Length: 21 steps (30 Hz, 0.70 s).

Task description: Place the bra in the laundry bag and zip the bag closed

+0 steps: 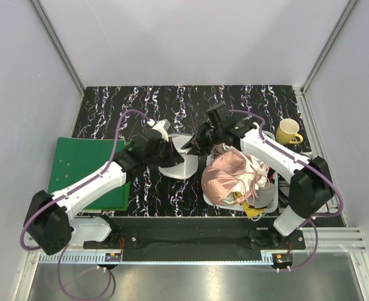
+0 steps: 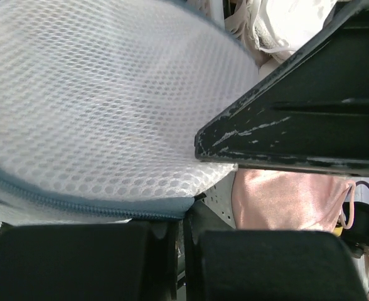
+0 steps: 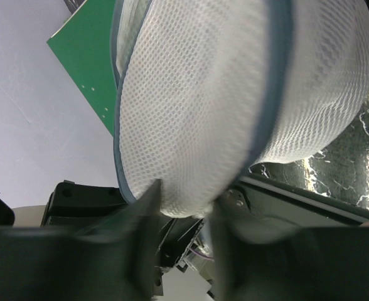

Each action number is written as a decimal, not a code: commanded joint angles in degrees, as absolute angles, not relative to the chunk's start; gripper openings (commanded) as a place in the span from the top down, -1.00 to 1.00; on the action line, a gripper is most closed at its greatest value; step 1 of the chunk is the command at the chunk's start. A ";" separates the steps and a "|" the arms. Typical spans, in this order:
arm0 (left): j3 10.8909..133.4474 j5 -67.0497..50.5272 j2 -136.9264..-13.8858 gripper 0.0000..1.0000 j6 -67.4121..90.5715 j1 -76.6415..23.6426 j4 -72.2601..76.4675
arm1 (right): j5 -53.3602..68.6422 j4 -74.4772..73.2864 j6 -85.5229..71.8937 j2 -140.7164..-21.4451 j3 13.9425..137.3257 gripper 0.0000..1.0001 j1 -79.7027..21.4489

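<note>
The laundry bag point(image 1: 178, 166) is a round white mesh bag with a blue-grey zip rim, held up off the table between the two arms. My left gripper point(image 1: 165, 150) is shut on the bag's rim point(image 2: 134, 210), its jaws almost touching. The mesh point(image 2: 96, 113) fills most of the left wrist view. My right gripper point(image 1: 197, 147) is at the bag's other side, jaws apart and blurred, with the bag's lower edge point(image 3: 197, 200) bulging between the fingers. The bra is hidden in every view.
A white basket point(image 1: 271, 199) at the right holds a shiny pink garment point(image 1: 225, 175) and pale cloth. A yellow mug point(image 1: 288, 132) stands behind it. A green board point(image 1: 87, 169) lies at the left under my left arm. The tabletop point(image 1: 109, 106) is black marble-patterned.
</note>
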<state>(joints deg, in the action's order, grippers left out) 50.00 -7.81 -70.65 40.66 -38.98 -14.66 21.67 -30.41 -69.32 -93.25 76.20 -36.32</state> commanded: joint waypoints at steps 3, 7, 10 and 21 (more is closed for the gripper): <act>48.96 -6.95 -69.70 1.00 41.05 -38.41 -13.88 | 21.01 -27.69 -73.74 -93.60 74.27 0.84 -36.30; 47.82 -6.77 -68.38 1.00 41.48 -35.60 -17.12 | 21.45 -27.69 -69.89 -93.69 73.13 1.00 -35.07; 46.50 -7.90 -67.33 1.00 40.78 -30.43 -20.64 | 21.71 -27.69 -65.05 -93.60 73.04 1.00 -33.58; 47.81 -21.17 -68.81 1.00 34.18 -21.00 -22.86 | 31.28 -29.86 -41.68 -106.42 89.89 1.00 -31.11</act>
<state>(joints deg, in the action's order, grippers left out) 45.71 -15.77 -67.85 36.21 -21.67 -21.80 28.12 -27.33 -52.82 -102.35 80.99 -32.49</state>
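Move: The laundry bag hangs between the hands: its zip rim lies right at the right fingertips, about 1 cm to their left, with the middle of the bag some 3 cm back, 3 cm left and 5 cm lower. The left hand already grips the zip, the bag's middle about 5 cm straight below it; from there the green folder is some 35 cm left, 1 cm back, 12 cm down. The laundry bin's middle sits about 19 cm right of the right hand, 5 cm back and 12 cm lower. The half-open right fingers first shut on the bag's rim and pinch it, that hand then easing about 3.5 cm forward and nearly 3 cm down while its wrist swings some 15 degrees, mostly counter-clockwise. Once that grip is made, the left hand, keeping its pinch on the zip end, draws about 8.5 cm left towards the green folder and sinks some 3 cm, away from the right hand. ##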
